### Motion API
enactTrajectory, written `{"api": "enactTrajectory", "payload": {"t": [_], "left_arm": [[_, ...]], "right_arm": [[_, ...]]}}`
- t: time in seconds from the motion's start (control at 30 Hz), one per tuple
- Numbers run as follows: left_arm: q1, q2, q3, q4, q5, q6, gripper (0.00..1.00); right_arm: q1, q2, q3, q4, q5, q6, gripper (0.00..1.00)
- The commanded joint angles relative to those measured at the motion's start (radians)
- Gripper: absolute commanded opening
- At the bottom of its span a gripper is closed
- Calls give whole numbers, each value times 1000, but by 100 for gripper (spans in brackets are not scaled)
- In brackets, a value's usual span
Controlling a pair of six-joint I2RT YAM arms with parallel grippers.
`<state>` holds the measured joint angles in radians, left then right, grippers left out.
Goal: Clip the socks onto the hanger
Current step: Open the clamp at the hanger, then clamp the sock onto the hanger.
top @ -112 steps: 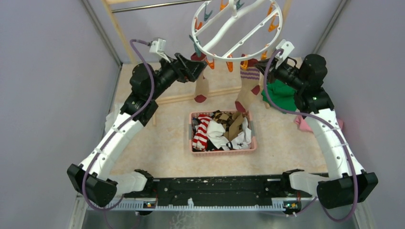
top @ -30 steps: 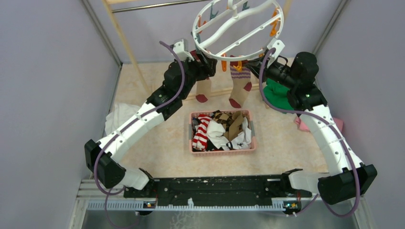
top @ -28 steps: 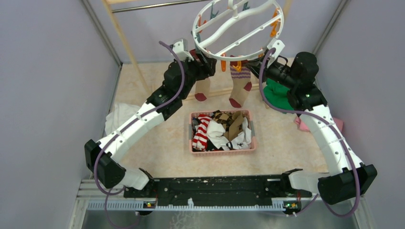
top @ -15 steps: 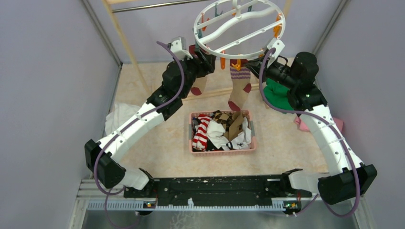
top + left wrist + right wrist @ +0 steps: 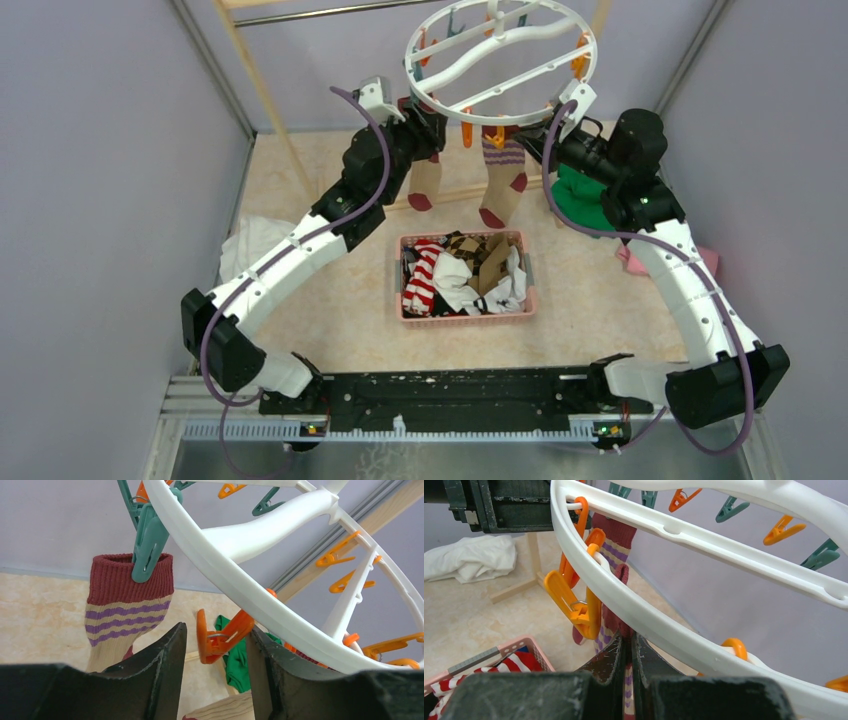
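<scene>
The white ring hanger [image 5: 573,75] hangs over the back of the table. One tan sock [image 5: 424,185] with a maroon cuff hangs from a teal peg [image 5: 147,542]. In the left wrist view that clipped sock [image 5: 125,610] is at the left. My left gripper [image 5: 215,630] is open, its fingers either side of an orange peg [image 5: 223,639] under the ring [image 5: 225,575]. The right gripper [image 5: 629,639] is shut on the maroon cuff of a second striped sock [image 5: 500,180], just below the rim [image 5: 649,615]. More socks fill the pink basket [image 5: 470,316].
A green cloth [image 5: 585,200] lies under the right arm, with a pink cloth [image 5: 630,258] beside it. White cloth [image 5: 250,240] lies at the left. A wooden rack post [image 5: 265,90] and its floor bar [image 5: 470,190] stand behind the basket.
The hanger has swung and levelled, and both socks swayed with it. My left gripper's jaws have narrowed around the orange peg. The right arm has moved a little to the left.
</scene>
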<state>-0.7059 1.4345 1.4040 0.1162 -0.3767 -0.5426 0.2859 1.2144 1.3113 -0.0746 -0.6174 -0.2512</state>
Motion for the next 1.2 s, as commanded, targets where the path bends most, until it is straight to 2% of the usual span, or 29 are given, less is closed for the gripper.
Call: {"api": "enactTrajectory", "payload": {"t": [0.0, 0.27, 0.43, 0.67, 0.97, 1.17], "left_arm": [[-4, 2, 10, 68, -7, 16, 50], [-4, -6, 11, 69, 18, 13, 22], [-3, -11, 16, 62, 25, 5, 14], [-4, -22, 17, 56, 30, -6, 12], [-3, -34, 12, 55, 47, -20, 11], [-3, -37, 8, 59, 62, -22, 11]], "right_arm": [[12, -8, 29, 32, 6, 3, 0], [12, -21, 14, 19, 11, -3, 0], [13, -35, 2, 8, 15, -9, 0], [12, -58, -29, 1, -22, -19, 0], [17, -160, -196, 33, -34, 16, 0], [107, -188, -263, 108, 31, 10, 0]]}}
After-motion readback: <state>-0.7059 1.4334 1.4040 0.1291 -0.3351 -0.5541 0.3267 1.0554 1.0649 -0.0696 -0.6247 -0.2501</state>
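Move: The orange clamp to be opened hangs on the white hanger ring between the left hand's parted fingers, only about 1 cm ahead of the hand point. The teal clamp with the hanging sock is some 5 cm to its left, 2 cm farther out and 4 cm higher; the next orange clamp is about 7 cm to its right and 3 cm nearer. From the right hand, which holds the other sock, the clamp being opened is roughly 17 cm left and 5 cm ahead; a yellow-orange clamp hangs 5 cm left, 1 cm back and 3 cm up. The orange clamp's handles are caught between the left fingers, which close from about half open and stop short of shut, then keep squeezing while that hand stays almost in place. The right hand keeps its shut grip on the sock cuff, waits beside the ring, then sinks nearly 6 cm and draws back some 4 cm, away from the ring. ##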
